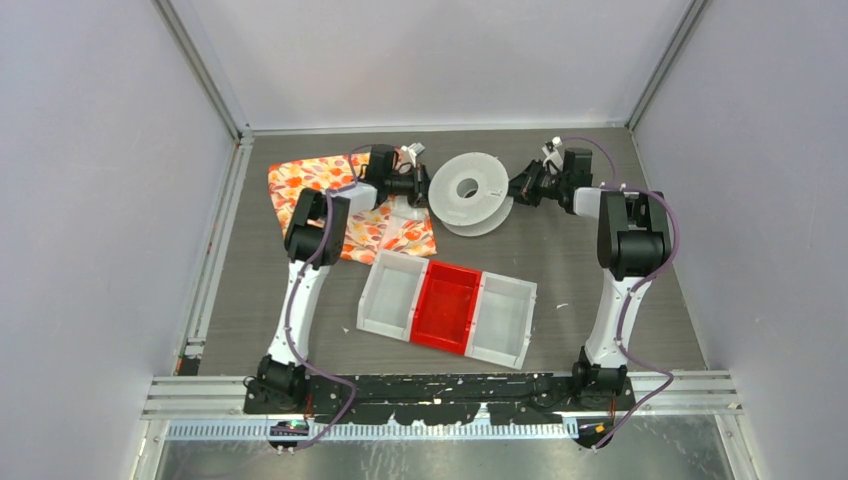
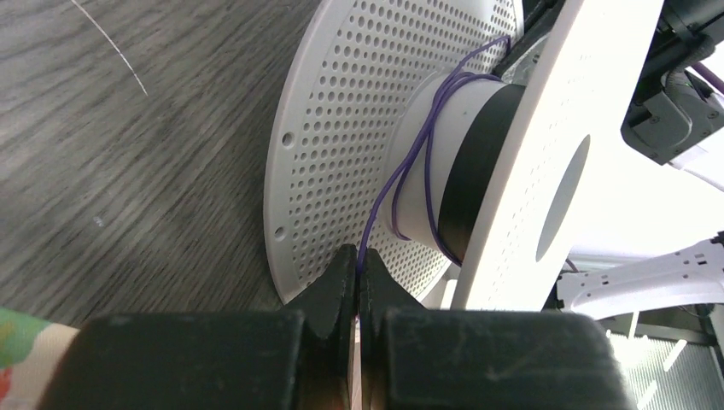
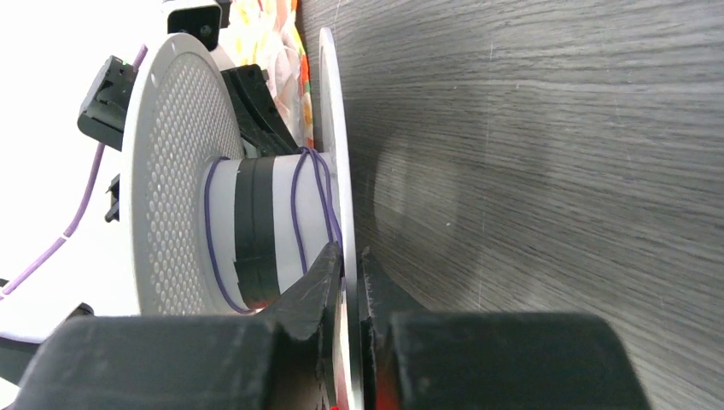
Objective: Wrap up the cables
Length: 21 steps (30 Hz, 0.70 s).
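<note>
A white spool (image 1: pixel 470 190) with perforated flanges lies at the back middle of the table. A thin dark blue-purple cable (image 2: pixel 386 195) is wound in a few loose turns round its hub and runs down into my left gripper (image 2: pixel 358 260), which is shut on it. In the top view the left gripper (image 1: pixel 425 187) sits at the spool's left side. My right gripper (image 3: pixel 350 256) is shut on the rim of the spool's flange (image 3: pixel 335 128), at the spool's right side (image 1: pixel 515 190). The cable's turns (image 3: pixel 294 213) also show on the hub in the right wrist view.
A tray (image 1: pixel 395 297) with three compartments, the middle one red, lies in front of the spool. An orange patterned cloth (image 1: pixel 300 180) lies under the left arm at the back left. Grey walls close in the back and both sides.
</note>
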Motion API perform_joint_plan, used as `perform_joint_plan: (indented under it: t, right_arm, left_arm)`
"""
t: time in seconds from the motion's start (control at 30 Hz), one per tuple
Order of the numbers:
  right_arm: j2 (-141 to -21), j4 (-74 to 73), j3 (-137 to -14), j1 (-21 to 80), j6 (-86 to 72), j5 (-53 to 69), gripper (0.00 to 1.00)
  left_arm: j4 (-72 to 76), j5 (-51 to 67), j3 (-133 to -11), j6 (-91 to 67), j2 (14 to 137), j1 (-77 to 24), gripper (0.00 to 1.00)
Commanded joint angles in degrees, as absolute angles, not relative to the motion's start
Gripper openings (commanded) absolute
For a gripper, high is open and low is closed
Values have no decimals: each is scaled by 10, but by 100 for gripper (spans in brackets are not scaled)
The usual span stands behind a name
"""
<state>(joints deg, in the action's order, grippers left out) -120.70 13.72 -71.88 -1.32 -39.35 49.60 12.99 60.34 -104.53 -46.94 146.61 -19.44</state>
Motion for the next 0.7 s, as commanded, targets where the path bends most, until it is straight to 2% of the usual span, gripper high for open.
perform_joint_plan:
  t: [0.0, 0.13, 0.23, 0.5, 0.67]
  right_arm:
    - [-1209, 158, -717, -9, -380, 463, 14]
    - [-1211, 130, -715, -9, -362, 454, 17]
    - [-1213, 107, -718, -9, -349, 448, 23]
    - [-1197, 77, -710, -9, -333, 434, 37]
    - [-1192, 52, -713, -10, -318, 420, 42]
  left_arm:
    - [95, 587, -1052, -414, 1410, -207, 0]
    - [73, 585, -1070, -423, 1422, -209, 0]
    - [69, 577, -1066, -419, 1421, -211, 0]
    - [-19, 526, -1080, -359, 1404, -212, 5]
    - [-36, 510, -1085, -354, 1403, -212, 8]
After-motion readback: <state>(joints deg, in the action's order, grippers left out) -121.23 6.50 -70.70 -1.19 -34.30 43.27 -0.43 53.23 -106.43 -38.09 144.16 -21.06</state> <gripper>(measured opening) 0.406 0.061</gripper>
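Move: The spool's middle lies about 10 cm to the right hand's left, level fore and aft and in height, with the near rim of its lower flange already between that hand's fingers. The tray is some 27 cm back and 16 cm left of this hand, about 6 cm lower. From the left hand, which already pinches the cable end, the spool's middle is some 10 cm right and roughly 2 cm higher; the orange cloth lies about 17 cm left, 3 cm back, 4 cm lower. The right fingers spread to nearly half open, loosening their pinch on the lower flange's rim, which stays between them, as the hand sinks about 4 cm towards the table, easing about 1 cm back and 1 cm right. The left hand stays almost in place at the other side with the cable still between its fingertips, tipping them down some 10 degrees while its grip just begins to slacken. ##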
